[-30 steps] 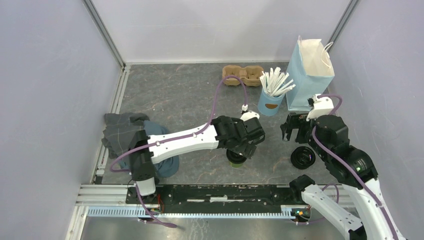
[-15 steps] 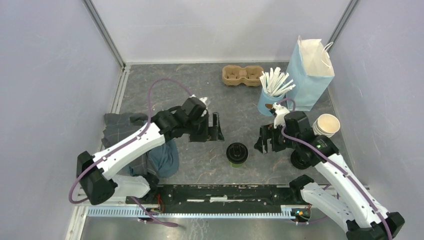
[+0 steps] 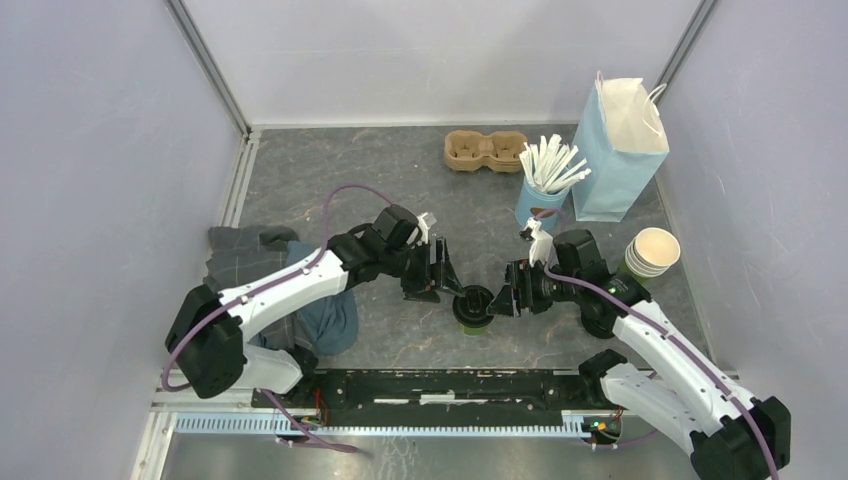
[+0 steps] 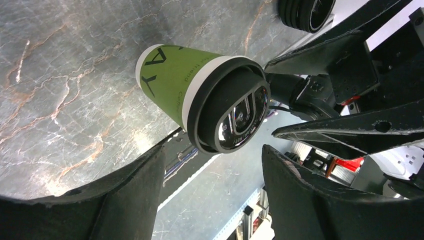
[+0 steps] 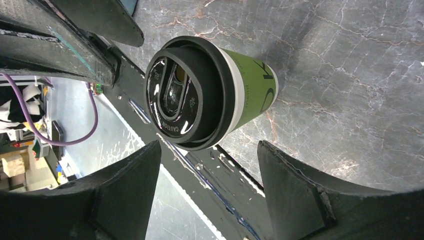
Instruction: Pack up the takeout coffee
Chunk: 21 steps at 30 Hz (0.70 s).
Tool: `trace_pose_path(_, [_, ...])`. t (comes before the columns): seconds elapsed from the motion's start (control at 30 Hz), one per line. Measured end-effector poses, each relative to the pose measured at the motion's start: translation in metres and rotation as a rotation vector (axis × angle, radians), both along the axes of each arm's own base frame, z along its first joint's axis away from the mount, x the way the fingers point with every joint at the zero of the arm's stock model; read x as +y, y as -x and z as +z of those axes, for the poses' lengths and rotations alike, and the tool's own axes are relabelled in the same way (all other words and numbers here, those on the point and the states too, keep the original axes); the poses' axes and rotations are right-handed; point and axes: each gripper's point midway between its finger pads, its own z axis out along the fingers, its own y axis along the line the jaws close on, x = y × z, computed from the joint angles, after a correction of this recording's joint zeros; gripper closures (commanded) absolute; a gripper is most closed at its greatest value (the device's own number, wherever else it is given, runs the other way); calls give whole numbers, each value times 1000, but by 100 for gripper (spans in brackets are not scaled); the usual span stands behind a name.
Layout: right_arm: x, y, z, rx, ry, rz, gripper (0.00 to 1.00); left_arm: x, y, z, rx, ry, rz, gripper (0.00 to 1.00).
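Observation:
The takeout coffee, a green cup with a black lid, stands upright on the grey table near the front rail. My left gripper is just left of it and my right gripper just right of it, both pointing at the cup. In the left wrist view the coffee lies just past the tips of my open left gripper. In the right wrist view the coffee sits just beyond my open right gripper. Neither gripper holds anything.
A tall light-blue paper bag stands open at the back right, beside a light-blue cup of white sticks and a cardboard cup carrier. Stacked paper cups and black lids are at the right; a grey cloth lies left.
Both arms have swung in toward the coffee from either side and now flank it. Both sets of jaws have narrowed a little.

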Motion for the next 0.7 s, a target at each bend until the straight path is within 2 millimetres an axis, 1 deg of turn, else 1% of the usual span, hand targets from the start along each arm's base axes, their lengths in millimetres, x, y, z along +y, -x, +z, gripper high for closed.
trace_pose_path(0.07, [1, 0, -4, 15, -6, -5, 27, -3, 0, -2, 12, 6, -11, 28])
trace_pose_path(0.17, [3, 0, -6, 27, -21, -15, 28, -6, 1, -12, 40, -6, -22, 31])
trace_pose_path(0.3, [6, -1, -9, 34, -42, -27, 32, -7, 2, -18, 61, -13, -31, 36])
trace_pose_path(0.43, [7, -2, -13, 45, -54, -40, 36, -10, 6, -22, 84, -15, -47, 39])
trace_pose_path(0.53, [9, -3, -13, 45, -64, -47, 41, -12, 7, -25, 90, -15, -56, 42])
trace_pose_path(0.7, [12, -7, -8, 32, -87, -52, 47, -16, 13, -27, 102, -10, -81, 44])
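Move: The lidded cup stands between the two hands. Its black lid lies about 4 cm to the right of the left hand, 2 cm back and some 3 cm lower; from the right hand the lid is roughly 6 cm left, 1 cm back and 2 cm lower. From the right hand, the spare black lid lies about 19 cm right, level with it in reach and 11 cm down, and the straw holder about 21 cm ahead, 8 cm right and 8 cm down. Downward by about 3 cm, the left hand sinks towards the lid on the cup, easing slightly right and back and tipping about 5 degrees. From the other side the right hand creeps just over 1 cm left towards the lid, first dipping slightly and then rising a little. Both grippers close partway, to a little over half open, their tips coming close to the lid's rim; contact can't be made out. ##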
